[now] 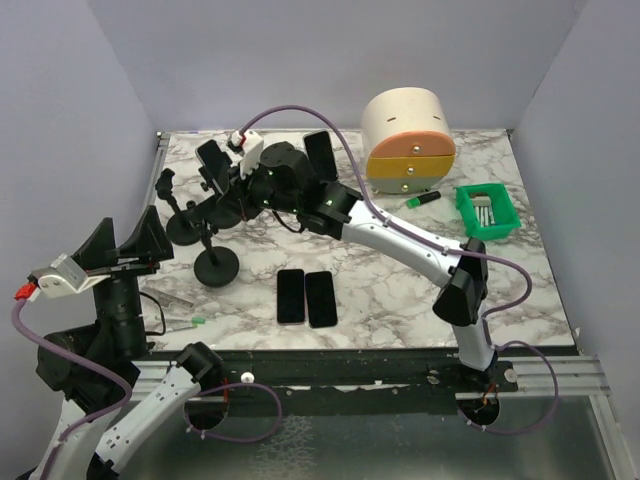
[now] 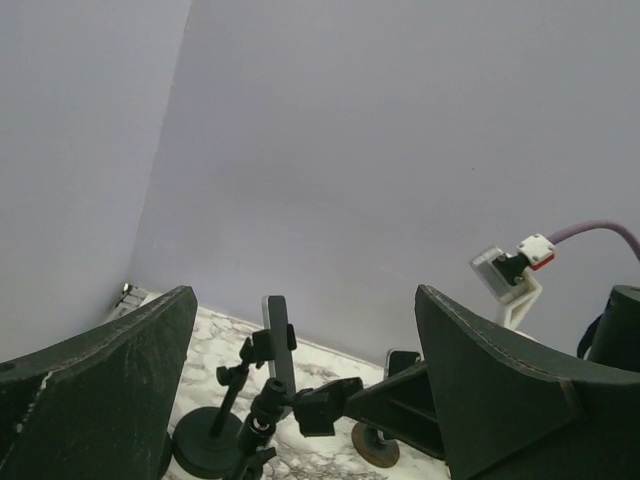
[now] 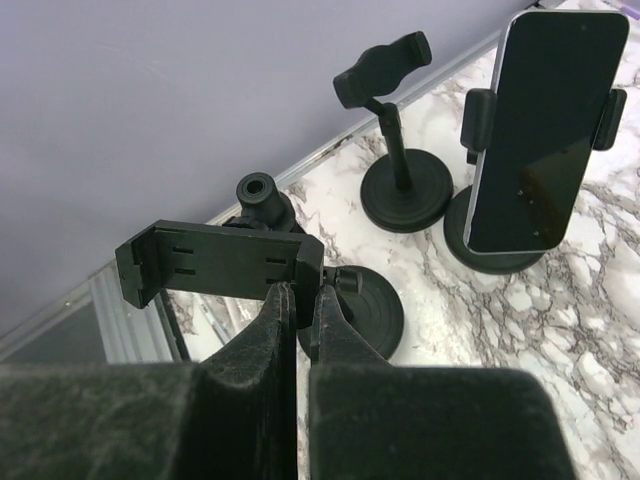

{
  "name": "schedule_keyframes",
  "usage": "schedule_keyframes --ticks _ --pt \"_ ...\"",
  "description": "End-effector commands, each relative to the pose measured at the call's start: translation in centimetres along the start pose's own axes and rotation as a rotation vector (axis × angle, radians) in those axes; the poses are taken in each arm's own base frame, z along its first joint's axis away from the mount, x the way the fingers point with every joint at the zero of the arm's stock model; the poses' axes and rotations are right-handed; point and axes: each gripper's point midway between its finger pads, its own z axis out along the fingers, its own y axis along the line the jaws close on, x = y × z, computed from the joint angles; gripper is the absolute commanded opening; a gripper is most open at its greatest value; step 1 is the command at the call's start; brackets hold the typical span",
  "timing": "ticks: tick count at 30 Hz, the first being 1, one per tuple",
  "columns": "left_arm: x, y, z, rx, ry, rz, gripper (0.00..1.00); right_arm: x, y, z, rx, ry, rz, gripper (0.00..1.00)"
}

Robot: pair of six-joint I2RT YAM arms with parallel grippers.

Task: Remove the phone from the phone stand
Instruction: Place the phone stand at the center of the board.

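My right gripper (image 3: 303,292) is shut on the right end lip of an empty black phone stand's clamp (image 3: 215,263), at the back left of the table (image 1: 222,197). A dark phone (image 3: 540,130) stands upright in a second phone stand (image 3: 495,252) just beyond it. From the left wrist view that phone (image 2: 278,345) shows edge-on, and another clamped phone (image 2: 400,362) stands behind. This other phone (image 1: 320,152) leans at the back in the top view. My left gripper (image 1: 125,240) hangs open and empty above the table's left edge, well short of the stands.
Two dark phones (image 1: 291,296) (image 1: 321,298) lie flat side by side near the front middle. A further empty stand (image 3: 385,70) is near the left wall. A round cream and orange drawer box (image 1: 408,140), a green marker (image 1: 424,198) and a green basket (image 1: 486,210) sit at the right.
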Motion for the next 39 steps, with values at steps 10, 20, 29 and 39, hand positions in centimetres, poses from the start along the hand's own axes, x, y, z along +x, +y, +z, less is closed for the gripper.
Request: schedule_keyframes --ticks 10,20,29,39 --pt "0.5 0.3 -0.3 -0.006 0.025 0.011 0.9 -4.7 1.0 4.5 -0.035 -0.181 -0.014 0.0" --pt "1.5 0.2 -0.2 -0.007 0.036 -0.005 0.9 -3.3 -0.5 6.2 0.019 -0.173 -0.028 0.0" --pt "2.1 0.1 -0.2 -0.008 0.054 0.003 0.9 -2.3 -0.5 6.5 0.009 -0.152 -0.029 0.18" --pt "3.3 -0.8 0.5 -0.005 0.099 0.019 0.92 -4.4 1.6 3.5 -0.061 -0.165 -0.016 0.76"
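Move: The right hand still pinches the empty phone stand by its clamp, tilted slightly; the bare spot for its base lies about 8 cm to the hand's left, hardly 1 cm ahead and some 22 cm below. Beyond that spot, the other empty stand is roughly 10 cm farther out and 12 cm to its left, and the phone-holding stand about 15 cm straight out from it. From the left hand the spot is some 13 cm ahead, 3 cm left and 34 cm below. The right hand carries the phone stand left, forward and down together, some 5 cm left and 4 cm each of the others, easing almost to a halt midway, until the base meets the tabletop just short of the other two stands. Still beside the clamp, its fingers then spread from shut to nearly three-quarters open and let go of it, while the hand lifts about 2.5 cm with hardly any turn of the wrist. ##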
